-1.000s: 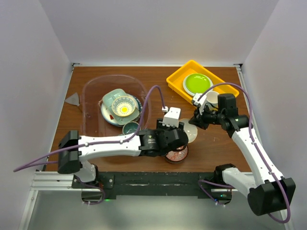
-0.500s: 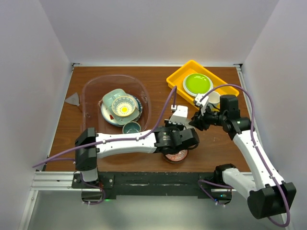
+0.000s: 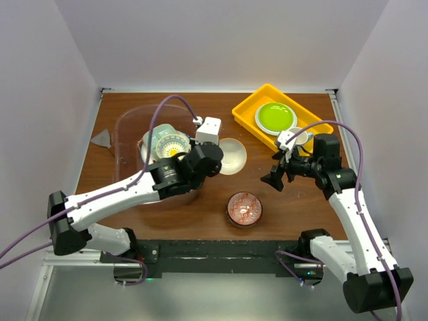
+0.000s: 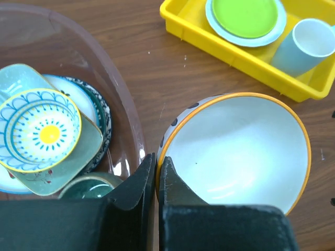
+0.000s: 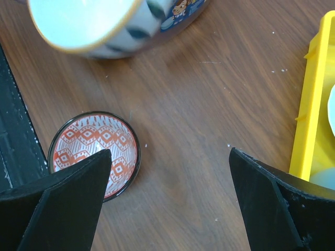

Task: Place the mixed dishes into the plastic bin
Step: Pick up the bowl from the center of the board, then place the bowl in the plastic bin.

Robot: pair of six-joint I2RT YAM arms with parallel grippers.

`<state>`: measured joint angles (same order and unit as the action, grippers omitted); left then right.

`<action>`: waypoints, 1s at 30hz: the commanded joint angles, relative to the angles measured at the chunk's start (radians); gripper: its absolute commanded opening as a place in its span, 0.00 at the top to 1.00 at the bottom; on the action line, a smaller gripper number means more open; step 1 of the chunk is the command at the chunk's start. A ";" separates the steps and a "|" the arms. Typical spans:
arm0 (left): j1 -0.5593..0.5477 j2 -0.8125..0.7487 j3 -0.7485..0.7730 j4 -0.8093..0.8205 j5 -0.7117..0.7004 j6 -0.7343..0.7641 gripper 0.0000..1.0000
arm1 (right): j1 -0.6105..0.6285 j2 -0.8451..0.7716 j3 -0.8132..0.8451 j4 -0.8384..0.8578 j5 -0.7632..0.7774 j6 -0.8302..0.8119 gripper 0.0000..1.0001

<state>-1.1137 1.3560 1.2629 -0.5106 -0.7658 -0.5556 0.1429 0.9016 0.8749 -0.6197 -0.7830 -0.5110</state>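
Note:
My left gripper (image 4: 157, 168) is shut on the rim of a white bowl with an orange rim (image 4: 235, 151), one finger inside it and one outside. From above, the bowl (image 3: 233, 156) hangs just right of the plastic bin (image 3: 127, 124). In the bin (image 4: 123, 99) lie stacked plates, a pale mint dish (image 4: 78, 151), a blue-and-yellow patterned bowl (image 4: 39, 130) and a teal mug (image 4: 86, 188). A red-patterned bowl (image 3: 244, 208) stands on the table near the front edge. My right gripper (image 5: 168, 154) is open above bare wood, with the red bowl (image 5: 94, 151) under its left finger.
A yellow tray (image 3: 249, 110) at the back right holds a lime-green plate (image 3: 275, 116) and a white cup (image 3: 299, 137). A small grey wedge (image 3: 101, 138) lies left of the bin. The right arm's purple cable arches over the tray's near corner.
My left gripper shut on the white bowl's rim and carried it from the front centre back toward the bin. My right gripper opened and let the bowl go.

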 commanded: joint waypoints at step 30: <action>0.810 -0.117 -0.270 0.254 0.388 0.095 1.00 | -0.016 0.000 0.003 0.031 0.001 -0.014 0.02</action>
<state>-0.3267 1.2278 0.9924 -0.3927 -0.4362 -0.4530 0.1341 0.9028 0.8749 -0.6189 -0.7776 -0.5125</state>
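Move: The left hand already holds the white bowl by its rim, just right of the plastic bin. The yellow-centred bowl on the dish stack in the bin, where the held bowl is headed, lies about 18 cm left, 10 cm ahead and 18 cm below; the green mug is some 15 cm left, 2 cm back and 20 cm down. The red-patterned bowl stands about 11 cm right, 11 cm back and 23 cm below. From the right hand, the yellow-centred bowl is roughly 38 cm left, 14 cm ahead and 14 cm lower. The left hand keeps the white bowl's rim pinched between its shut fingers and carries it some 22 cm left and about 10 cm forward, over the bin's near-side right wall towards the dish stack, rising a couple of centimetres at first and turning roughly 25 degrees counter-clockwise. As the sideways travel dies out it lowers the bowl about 9 cm from that peak with the fingers tipping slightly down, still holding on above the yellow-centred bowl. ##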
